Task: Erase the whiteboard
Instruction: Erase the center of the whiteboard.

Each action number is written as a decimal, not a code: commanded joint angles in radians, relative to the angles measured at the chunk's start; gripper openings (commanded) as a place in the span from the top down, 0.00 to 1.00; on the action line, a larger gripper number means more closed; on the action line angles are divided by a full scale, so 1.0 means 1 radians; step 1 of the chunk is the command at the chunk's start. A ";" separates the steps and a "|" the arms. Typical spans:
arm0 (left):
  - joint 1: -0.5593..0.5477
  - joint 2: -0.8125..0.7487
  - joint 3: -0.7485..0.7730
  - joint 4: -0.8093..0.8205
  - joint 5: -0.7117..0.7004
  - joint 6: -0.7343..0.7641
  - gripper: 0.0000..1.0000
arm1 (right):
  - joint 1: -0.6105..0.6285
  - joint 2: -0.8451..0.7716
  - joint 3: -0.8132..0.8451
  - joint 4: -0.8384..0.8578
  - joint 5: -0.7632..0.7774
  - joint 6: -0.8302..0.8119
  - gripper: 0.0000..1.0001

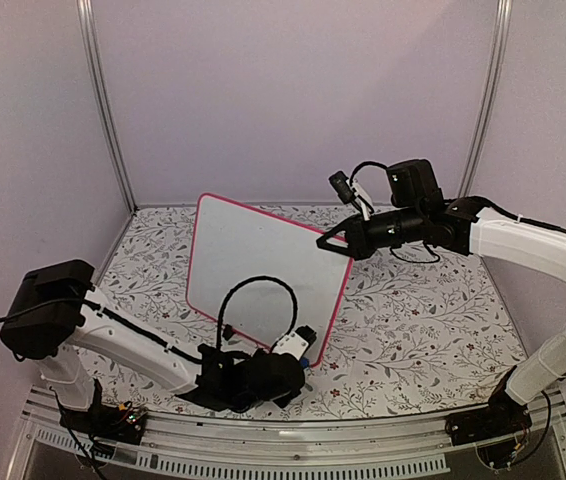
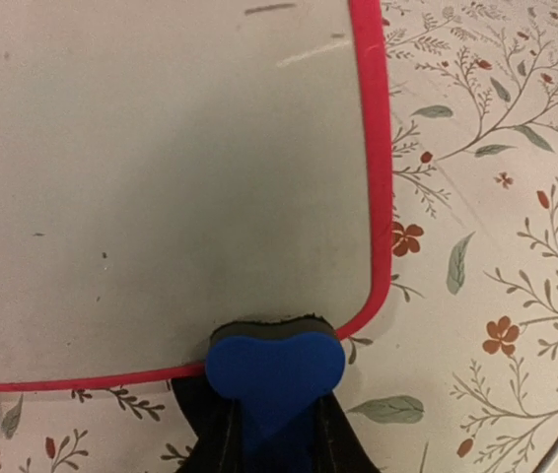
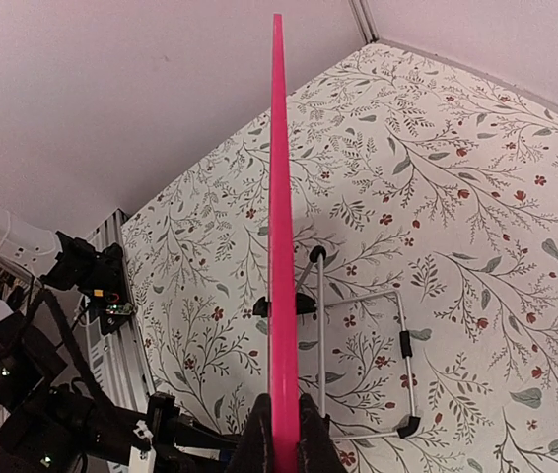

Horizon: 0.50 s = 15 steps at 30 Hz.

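Observation:
The whiteboard [image 1: 253, 260], white with a pink-red frame, stands upright and tilted on the table. My right gripper [image 1: 336, 240] is shut on its upper right edge; in the right wrist view the frame [image 3: 277, 197] runs edge-on between my right gripper's [image 3: 281, 434] two fingers. My left gripper [image 1: 301, 358] is low at the board's lower right corner, shut on a blue heart-shaped eraser [image 2: 274, 370]. The eraser's dark pad presses against the board [image 2: 161, 177] at its bottom frame, just above my left gripper [image 2: 277, 424]. The surface looks almost blank, with faint streaks [image 2: 269, 9] near the top.
A floral cloth [image 1: 413, 320] covers the table. A grey wire stand with black caps [image 3: 400, 340] props the board from behind. Pale enclosure walls and metal poles [image 1: 103, 100] close in the back and sides. A metal rail [image 1: 293, 440] runs along the near edge.

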 commanded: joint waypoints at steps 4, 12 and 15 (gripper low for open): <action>0.066 -0.174 -0.067 0.173 -0.290 0.075 1.00 | 0.024 0.023 -0.013 -0.077 -0.030 -0.029 1.00; 0.085 -0.406 -0.151 0.236 -0.366 0.101 1.00 | 0.024 0.025 -0.011 -0.078 -0.028 -0.029 1.00; 0.093 -0.468 -0.169 0.161 -0.361 0.069 1.00 | 0.024 0.025 -0.010 -0.078 -0.028 -0.028 1.00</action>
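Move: My left hand, holding the eraser, is at the whiteboard's lower edge. The board's centre lies about 14 cm ahead, 7 cm to the left and 10 cm higher. The board's lower right corner is some 3 cm to the right and 1 cm ahead; the near stand foot is about 4 cm left and 3 cm ahead, a little lower. From my right hand, the centre is about 12 cm left, 1 cm ahead and 11 cm below. I lift my left hand off the lower edge, mostly straight up some 15 cm and drifting about 6 cm each forward and left, towards a place in front of the board's centre. The wrist turns about 30 degrees, fingertips tipping up and swinging counter-clockwise, and the fingers keep the eraser. My right hand stays still, pinching the board's top right corner. ##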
